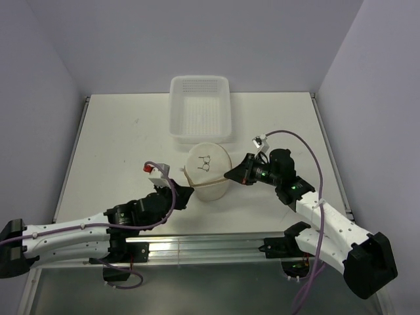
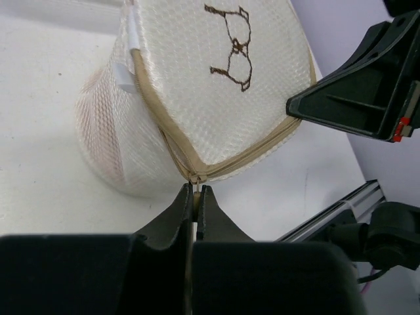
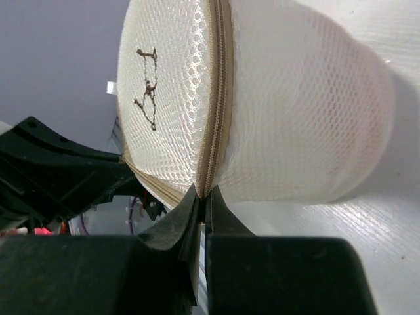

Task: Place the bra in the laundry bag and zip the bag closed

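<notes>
The laundry bag [image 1: 207,172] stands upright mid-table, a pale mesh cylinder whose round lid [image 2: 197,85] carries a dark stitched mark. My left gripper [image 2: 197,190] is at its near-left rim, shut on a small metal zip pull [image 2: 196,183] where the tan zip tape comes to a corner. My right gripper [image 3: 203,193] is at the bag's right rim, shut on the zipped seam [image 3: 216,98] between lid and wall. Seen from above, the left gripper [image 1: 186,190] and the right gripper [image 1: 228,174] flank the bag. The bra is out of view.
A white perforated plastic basket [image 1: 200,108] sits just behind the bag at the table's far edge. Walls close in the table at the back and both sides. An aluminium rail [image 1: 216,246] runs along the near edge between the arm bases.
</notes>
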`<state>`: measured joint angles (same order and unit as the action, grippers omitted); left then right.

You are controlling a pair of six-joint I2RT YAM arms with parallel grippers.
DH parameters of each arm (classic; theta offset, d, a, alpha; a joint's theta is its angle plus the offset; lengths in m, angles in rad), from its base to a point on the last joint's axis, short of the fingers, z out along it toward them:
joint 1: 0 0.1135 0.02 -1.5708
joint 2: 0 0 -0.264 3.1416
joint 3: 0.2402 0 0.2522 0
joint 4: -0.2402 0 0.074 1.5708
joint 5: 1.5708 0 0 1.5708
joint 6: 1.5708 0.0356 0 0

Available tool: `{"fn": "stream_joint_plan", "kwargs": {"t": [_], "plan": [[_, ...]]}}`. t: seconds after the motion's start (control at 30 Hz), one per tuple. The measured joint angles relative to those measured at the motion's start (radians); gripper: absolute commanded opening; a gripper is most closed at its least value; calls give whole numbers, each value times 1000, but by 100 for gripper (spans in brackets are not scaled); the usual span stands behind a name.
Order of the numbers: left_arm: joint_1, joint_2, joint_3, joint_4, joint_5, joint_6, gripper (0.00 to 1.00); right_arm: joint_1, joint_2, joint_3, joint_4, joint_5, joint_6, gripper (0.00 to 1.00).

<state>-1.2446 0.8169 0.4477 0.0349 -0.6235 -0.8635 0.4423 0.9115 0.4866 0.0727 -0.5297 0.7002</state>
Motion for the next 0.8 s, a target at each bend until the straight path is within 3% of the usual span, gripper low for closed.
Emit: {"fn": "stream_joint_plan", "kwargs": {"t": [0.3, 0.4, 0.43, 0.53, 0.67, 0.8], "plan": [[5, -92, -1, -69, -18, -2, 0, 16, 148, 92, 30, -54, 0, 1], [1, -25, -1, -35, -21, 10, 0, 53, 208, 138, 19, 3, -7, 36], [-5, 13, -1, -17, -18, 12, 0, 67, 220, 151, 19, 32, -10, 53], [-32, 126, -1, 64, 3, 13, 0, 84, 229, 174, 19, 84, -29, 73], [-44, 230, 3, 183, 40, 14, 0, 90, 179, 173, -13, 151, -52, 74], [-45, 296, 37, 257, 61, 34, 0, 94, 8, 86, -32, 233, -47, 74]]}}
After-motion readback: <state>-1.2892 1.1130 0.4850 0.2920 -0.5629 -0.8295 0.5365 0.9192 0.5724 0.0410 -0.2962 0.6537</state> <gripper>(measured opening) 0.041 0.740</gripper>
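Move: My left fingers, shut on the zip pull at the bag's near rim, have the white hinge tab about 6 cm ahead and 3 cm to the left, roughly level. The laundry bag's middle lies some 6 cm ahead of that hand, 6 cm right and 5 cm below. From my right fingers, still pinching the rim, it is 6 cm left, 1 cm ahead and 5 cm below; the empty basket sits 27 cm ahead, 10 cm left and 7 cm lower. My left hand keeps its pinch on the zip pull, eases 1–2 cm left and up, then swings about 7 cm right and dips, bringing the pull across the bag's near side. Meanwhile I push my right hand some 5 cm forward and left, open it wide to let go of the rim, then draw it back to the right and up. ##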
